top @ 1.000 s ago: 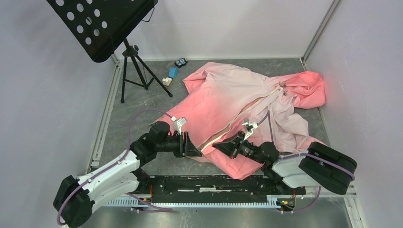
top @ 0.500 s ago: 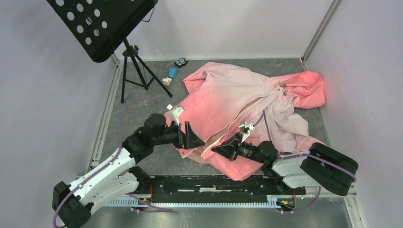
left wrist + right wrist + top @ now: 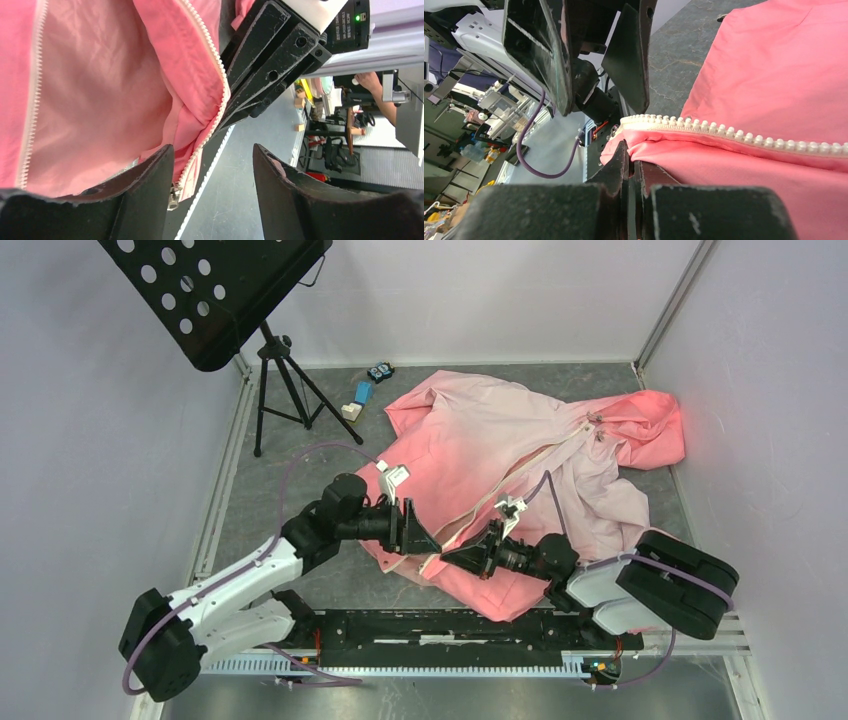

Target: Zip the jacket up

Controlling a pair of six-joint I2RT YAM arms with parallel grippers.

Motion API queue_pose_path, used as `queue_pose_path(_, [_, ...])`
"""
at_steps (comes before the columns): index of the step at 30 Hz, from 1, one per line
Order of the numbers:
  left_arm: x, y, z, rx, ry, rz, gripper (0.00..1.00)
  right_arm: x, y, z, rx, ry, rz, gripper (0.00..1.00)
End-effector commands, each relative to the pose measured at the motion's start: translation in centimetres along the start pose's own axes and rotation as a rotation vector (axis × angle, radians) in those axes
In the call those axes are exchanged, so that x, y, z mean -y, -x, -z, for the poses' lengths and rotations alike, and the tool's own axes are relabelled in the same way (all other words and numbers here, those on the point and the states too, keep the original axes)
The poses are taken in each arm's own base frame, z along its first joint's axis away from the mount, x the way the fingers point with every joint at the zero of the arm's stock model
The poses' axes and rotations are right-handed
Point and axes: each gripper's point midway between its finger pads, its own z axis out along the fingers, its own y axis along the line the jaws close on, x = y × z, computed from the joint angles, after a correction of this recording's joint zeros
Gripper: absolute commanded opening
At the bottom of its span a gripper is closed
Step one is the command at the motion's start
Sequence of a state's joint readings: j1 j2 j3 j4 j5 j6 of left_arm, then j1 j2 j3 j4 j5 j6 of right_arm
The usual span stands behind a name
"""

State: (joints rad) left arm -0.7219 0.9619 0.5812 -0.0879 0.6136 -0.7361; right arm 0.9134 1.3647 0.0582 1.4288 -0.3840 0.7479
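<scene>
The pink jacket [image 3: 480,440] lies spread out, its cream zipper strip [image 3: 520,480] running diagonally and standing apart at the bottom. My right gripper [image 3: 447,555] is shut on the jacket's lower hem; in the right wrist view the jaws [image 3: 633,150] pinch the coral fabric [image 3: 774,70] just under the zipper teeth [image 3: 724,132]. My left gripper [image 3: 430,539] faces it, open. In the left wrist view the fingers [image 3: 145,190] stand wide apart, and the zipper's end with its metal slider [image 3: 173,196] hangs beside the left one, just inside the gap.
A black perforated music stand [image 3: 215,295] on a tripod [image 3: 285,390] stands at the back left. Small blue and wooden blocks [image 3: 358,400] lie near it. Grey walls close in both sides, and a black rail [image 3: 450,625] runs along the near edge.
My left gripper opened wide and moved right and slightly away, up to the jacket's bottom zipper end. The right gripper shifted a little toward the near edge, still shut on the hem.
</scene>
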Motion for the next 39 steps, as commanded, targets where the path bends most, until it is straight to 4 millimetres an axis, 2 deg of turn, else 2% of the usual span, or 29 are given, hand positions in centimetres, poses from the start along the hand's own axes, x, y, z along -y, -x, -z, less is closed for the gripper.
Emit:
queue_pose_path(1, [1.0, -0.5, -0.7, -0.024, -0.063, -0.021, 0.61, -1.4, 1.9, -1.0, 0.054, 0.07, 0.036, 0.0])
queue_pose_path(5, [0.7, -0.4, -1.6, -0.022, -0.055, -0.009, 0.48, -1.5, 2.0, -1.2, 0.055, 0.078, 0.029, 0.0])
queue_pose_path(12, [0.0, 0.0, -2.7, -0.02, -0.029, -0.004, 0.1, -1.7, 1.5, -1.4, 0.034, 0.094, -0.001, 0.0])
queue_pose_path(13, [-0.2, 0.2, -2.7, -0.009, -0.022, -0.005, 0.04, -1.7, 1.6, -1.3, 0.042, 0.095, -0.011, 0.03])
queue_pose_path(17, [0.0, 0.5, -2.8, 0.008, -0.026, -0.004, 0.02, -2.1, 1.7, -0.8, 0.063, 0.104, -0.063, 0.23])
queue_pose_path(23, [-0.1, 0.7, -2.9, 0.039, -0.037, 0.015, 0.02, -3.5, 2.4, -0.5, 0.115, 0.157, -0.128, 0.39])
queue_pose_path(28, [-0.1, 0.8, -2.8, 0.046, -0.034, 0.012, 0.02, -4.2, 2.3, -0.5, 0.118, 0.186, -0.147, 0.44])
queue_pose_path(32, [-0.4, 0.6, -2.6, 0.042, -0.013, 0.002, 0.02, -4.1, 2.1, -0.4, 0.135, 0.158, -0.139, 0.51])
queue_pose_path(39, [-0.1, 0.7, -2.5, 0.049, -0.025, -0.003, 0.02, -3.5, 2.7, -0.5, 0.174, 0.104, -0.135, 0.57])
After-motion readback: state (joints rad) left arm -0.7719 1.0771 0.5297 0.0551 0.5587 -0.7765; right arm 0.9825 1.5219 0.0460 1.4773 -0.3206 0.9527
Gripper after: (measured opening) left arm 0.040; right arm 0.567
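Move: The raised zip edge of the jacket's right half lies about 2 cm to the left hand's right and 3 cm below. Its metal bottom end is some 4 cm below the left hand and 1 cm back, and the left half's zip runs about 6 cm ahead and 7 cm below. The right hand still pinches the fabric just under that raised edge: the teeth are 1 cm above and 1 cm left of its fingers, and the loose flap hangs roughly 4 cm below. The left fingers pinch the raised zip edge beside the right hand's grip, having sunk about 3 cm and shifted slightly right while closing, then keep hold with a small dip and partial rise. Only then does the right hand let go, opening to about half, sinking some 4 cm under the edge, rolling about 15 degrees with its forward side dipping, and easing back 1.5 cm to straddle the hanging flap. ##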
